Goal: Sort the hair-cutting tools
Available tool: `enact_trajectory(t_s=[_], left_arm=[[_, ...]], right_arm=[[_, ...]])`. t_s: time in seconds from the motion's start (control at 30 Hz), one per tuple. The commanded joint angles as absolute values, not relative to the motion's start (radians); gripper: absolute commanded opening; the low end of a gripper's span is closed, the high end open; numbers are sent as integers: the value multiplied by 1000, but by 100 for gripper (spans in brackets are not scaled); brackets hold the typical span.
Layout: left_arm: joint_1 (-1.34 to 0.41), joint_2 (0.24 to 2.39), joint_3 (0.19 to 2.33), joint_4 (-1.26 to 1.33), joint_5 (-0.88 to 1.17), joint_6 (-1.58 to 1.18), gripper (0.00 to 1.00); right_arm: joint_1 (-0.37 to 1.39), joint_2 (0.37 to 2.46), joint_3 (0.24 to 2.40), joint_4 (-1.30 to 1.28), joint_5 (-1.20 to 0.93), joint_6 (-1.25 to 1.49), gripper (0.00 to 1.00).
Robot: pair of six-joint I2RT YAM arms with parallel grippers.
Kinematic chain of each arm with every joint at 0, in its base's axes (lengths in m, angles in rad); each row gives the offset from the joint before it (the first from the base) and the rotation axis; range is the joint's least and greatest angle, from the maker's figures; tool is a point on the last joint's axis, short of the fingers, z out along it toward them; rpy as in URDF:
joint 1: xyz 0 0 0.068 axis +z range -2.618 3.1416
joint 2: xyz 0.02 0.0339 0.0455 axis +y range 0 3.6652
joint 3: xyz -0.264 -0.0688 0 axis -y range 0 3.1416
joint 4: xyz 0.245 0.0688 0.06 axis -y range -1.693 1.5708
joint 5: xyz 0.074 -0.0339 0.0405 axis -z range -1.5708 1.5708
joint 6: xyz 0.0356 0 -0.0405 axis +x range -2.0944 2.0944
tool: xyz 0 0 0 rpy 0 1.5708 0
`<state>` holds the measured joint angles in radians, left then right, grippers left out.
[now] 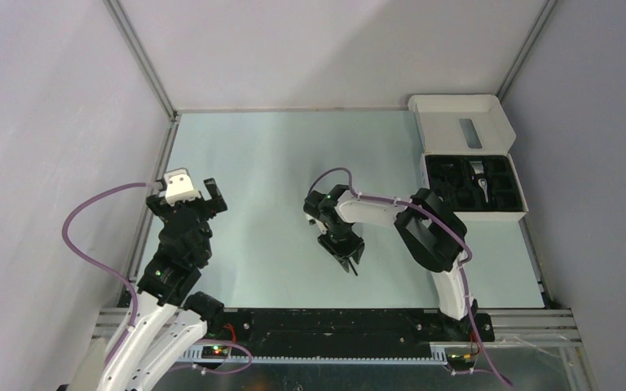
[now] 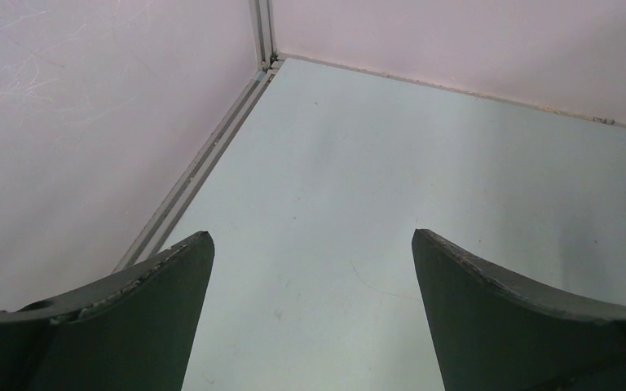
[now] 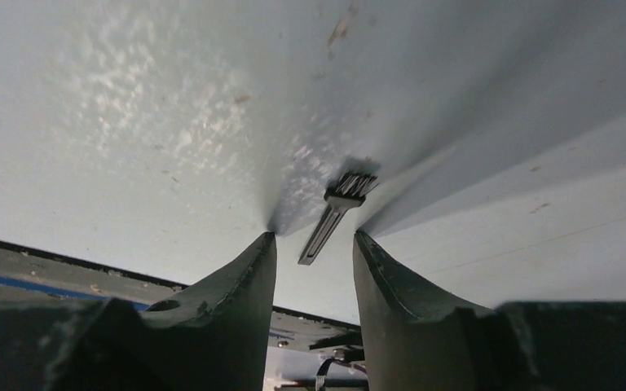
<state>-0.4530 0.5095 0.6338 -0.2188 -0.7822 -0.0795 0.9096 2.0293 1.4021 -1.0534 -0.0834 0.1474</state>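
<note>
A thin black stick with a bristled head (image 3: 332,216), one of the hair-cutting tools, lies flat on the pale table. My right gripper (image 3: 314,236) points down over its handle end with a finger on each side. The jaws are open, with a gap between each finger and the stick. In the top view the right gripper (image 1: 347,261) hangs low near the table's middle front. Other black pieces, including a trimmer with a silver tip (image 1: 479,175), sit in the box's black insert (image 1: 448,181). My left gripper (image 1: 191,200) is open and empty at the left; the left wrist view (image 2: 311,234) shows bare table between its fingers.
The white box (image 1: 456,114) stands open at the back right, its lid tipped back against the wall. Metal rails run along the left table edge (image 2: 204,167) and the walls. A black bar (image 1: 334,319) borders the near edge by the arm bases.
</note>
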Motion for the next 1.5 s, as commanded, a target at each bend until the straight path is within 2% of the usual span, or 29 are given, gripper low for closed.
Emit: enact_trajectory(t_s=[0.0,0.33,0.63,1.17,1.47], left_arm=[[-445,501,626,-184,-787,-84,98],[-445,501,626,-183,-785,-84,98],[-445,504,626,-184,-784,-84,98],[-445,503,626,-186,-782,-86,98],[-445,499,626,-188,-781,-87,98]], right_arm=[[908,2057,1460,-950,12,171,45],[879,2069,1481,-910,50,216,43],[888,2089,1474,-934,50,223,33],[897,2073,1446,-966,93,286,32],[893,2029,1418,-942,104,296,19]])
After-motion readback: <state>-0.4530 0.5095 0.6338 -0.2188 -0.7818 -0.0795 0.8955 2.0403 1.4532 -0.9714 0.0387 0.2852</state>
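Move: The small brush lies on the table under the right fingers, its middle about 1 cm ahead, level sideways and 1 cm below; its bristle head points outwards. The open tool box stands some 33 cm to the right and 25 cm ahead, at about hand height. From the idle left hand the brush is roughly 42 cm to the right, 7 cm back and 27 cm below. Right hand slides about 4 cm forward and 2 cm left, tilting 10 degrees, then closes on the brush's head. ##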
